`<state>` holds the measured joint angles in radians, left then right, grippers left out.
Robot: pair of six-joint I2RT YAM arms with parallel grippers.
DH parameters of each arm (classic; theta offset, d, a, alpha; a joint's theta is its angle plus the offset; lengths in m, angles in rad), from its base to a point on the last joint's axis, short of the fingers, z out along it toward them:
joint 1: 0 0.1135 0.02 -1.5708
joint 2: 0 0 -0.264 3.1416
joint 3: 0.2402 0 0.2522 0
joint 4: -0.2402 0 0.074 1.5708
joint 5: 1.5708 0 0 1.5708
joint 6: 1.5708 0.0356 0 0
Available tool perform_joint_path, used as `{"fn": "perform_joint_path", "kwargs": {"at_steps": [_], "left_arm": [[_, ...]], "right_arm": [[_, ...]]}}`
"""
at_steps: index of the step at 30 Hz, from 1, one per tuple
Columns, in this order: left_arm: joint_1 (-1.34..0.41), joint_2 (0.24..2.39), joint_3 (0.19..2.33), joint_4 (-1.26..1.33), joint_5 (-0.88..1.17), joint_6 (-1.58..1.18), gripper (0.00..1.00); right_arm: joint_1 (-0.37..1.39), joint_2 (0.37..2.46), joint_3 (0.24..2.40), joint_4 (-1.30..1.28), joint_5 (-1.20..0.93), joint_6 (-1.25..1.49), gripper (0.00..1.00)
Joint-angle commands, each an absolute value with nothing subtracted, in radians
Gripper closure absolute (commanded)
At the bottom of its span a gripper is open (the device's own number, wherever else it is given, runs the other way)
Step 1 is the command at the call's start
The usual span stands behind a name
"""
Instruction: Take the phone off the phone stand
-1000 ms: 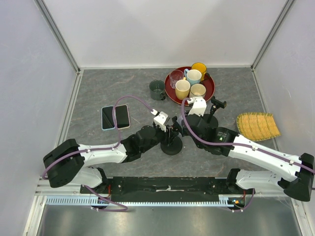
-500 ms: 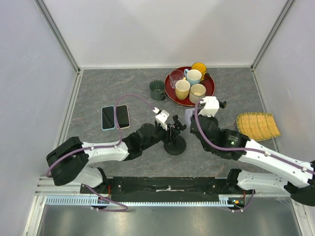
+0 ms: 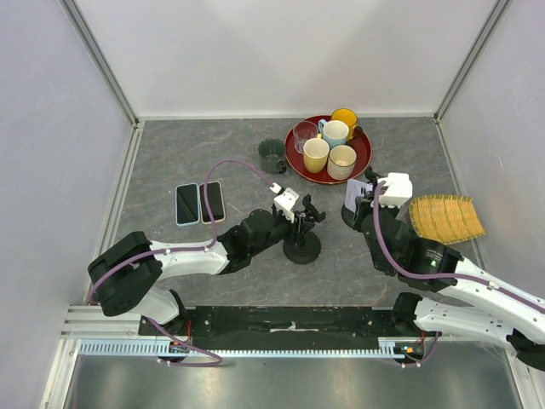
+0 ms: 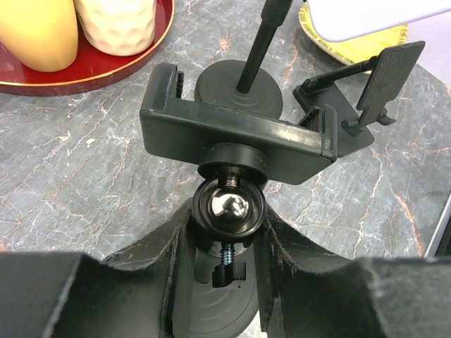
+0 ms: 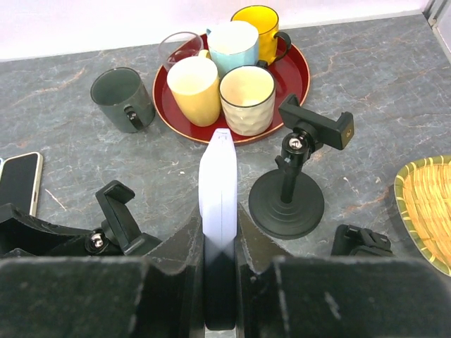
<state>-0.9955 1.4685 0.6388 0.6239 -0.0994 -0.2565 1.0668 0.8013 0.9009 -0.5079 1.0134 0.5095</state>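
Note:
My right gripper point(image 3: 364, 196) point(image 5: 220, 236) is shut on a pale lavender phone point(image 5: 218, 179), held edge-on and upright above the table, clear of any stand; the phone also shows in the top view point(image 3: 355, 192). My left gripper point(image 3: 300, 218) point(image 4: 227, 218) is shut on the ball joint point(image 4: 229, 206) of a black phone stand point(image 3: 302, 248). That stand's clamp point(image 4: 236, 134) is empty. The right wrist view shows this clamp point(image 5: 116, 211) at lower left, apart from the phone.
A second black stand point(image 5: 287, 193) stands just right of the held phone, with another black clamp point(image 5: 359, 241) beyond it. A red tray point(image 3: 362, 153) of cups and a grey mug point(image 3: 272, 155) sit behind. Two phones point(image 3: 199, 203) lie at left, a woven tray point(image 3: 445, 218) at right.
My right gripper has carried the phone up and off the stand, moving right and away from it. My left gripper has stayed shut on the stand, which is now empty.

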Motion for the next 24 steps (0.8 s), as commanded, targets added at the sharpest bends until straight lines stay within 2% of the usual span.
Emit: {"fn": "perform_joint_path", "kwargs": {"at_steps": [1, 2, 4, 10, 16, 24], "left_arm": [[-0.997, 1.49, 0.655, 0.546, -0.129, -0.213, 0.58], [-0.997, 1.486, 0.655, 0.542, -0.129, -0.212, 0.51], [-0.997, 1.471, 0.653, 0.541, -0.135, -0.21, 0.47], [-0.997, 1.433, 0.647, 0.526, -0.135, -0.206, 0.25], [-0.997, 1.344, 0.621, 0.506, -0.166, -0.186, 0.2], [-1.003, 1.085, 0.569, 0.495, -0.135, -0.016, 0.18]], "right_arm": [[1.066, 0.747, 0.907, -0.403, 0.994, 0.456, 1.0], [1.068, 0.744, 0.91, -0.403, 0.983, 0.45, 1.0], [1.068, 0.742, 0.914, -0.406, 0.963, 0.437, 1.0], [1.068, 0.732, 0.928, -0.436, 0.911, 0.439, 1.0], [1.068, 0.71, 0.943, -0.469, 0.87, 0.44, 1.0], [1.068, 0.695, 0.991, -0.479, 0.802, 0.454, 1.0]]}}
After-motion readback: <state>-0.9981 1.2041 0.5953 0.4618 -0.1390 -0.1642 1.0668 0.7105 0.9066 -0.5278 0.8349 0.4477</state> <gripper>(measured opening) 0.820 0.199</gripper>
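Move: Between the left fingers is the neck of the phone stand, its middle about 3 cm below and 1 cm right of the left hand. From that hand a second empty stand is some 13 cm ahead and 18 cm right, and a low folding stand level with it, about 27 cm right. From the right hand, which still holds the phone, the phone stand lies roughly 14 cm left, 1 cm ahead and 15 cm below; the second stand 13 cm ahead, 4 cm right. Letting go of the phone stand's neck, the left fingers spread wide while the hand sinks about 2 cm, then it climbs away from the stand, some 6 cm up from that low point and drawing off to the left. The right hand keeps its pinch on the phone, easing back a couple of centimetres and slightly left and up as it swings about 10 degrees counter-clockwise. ##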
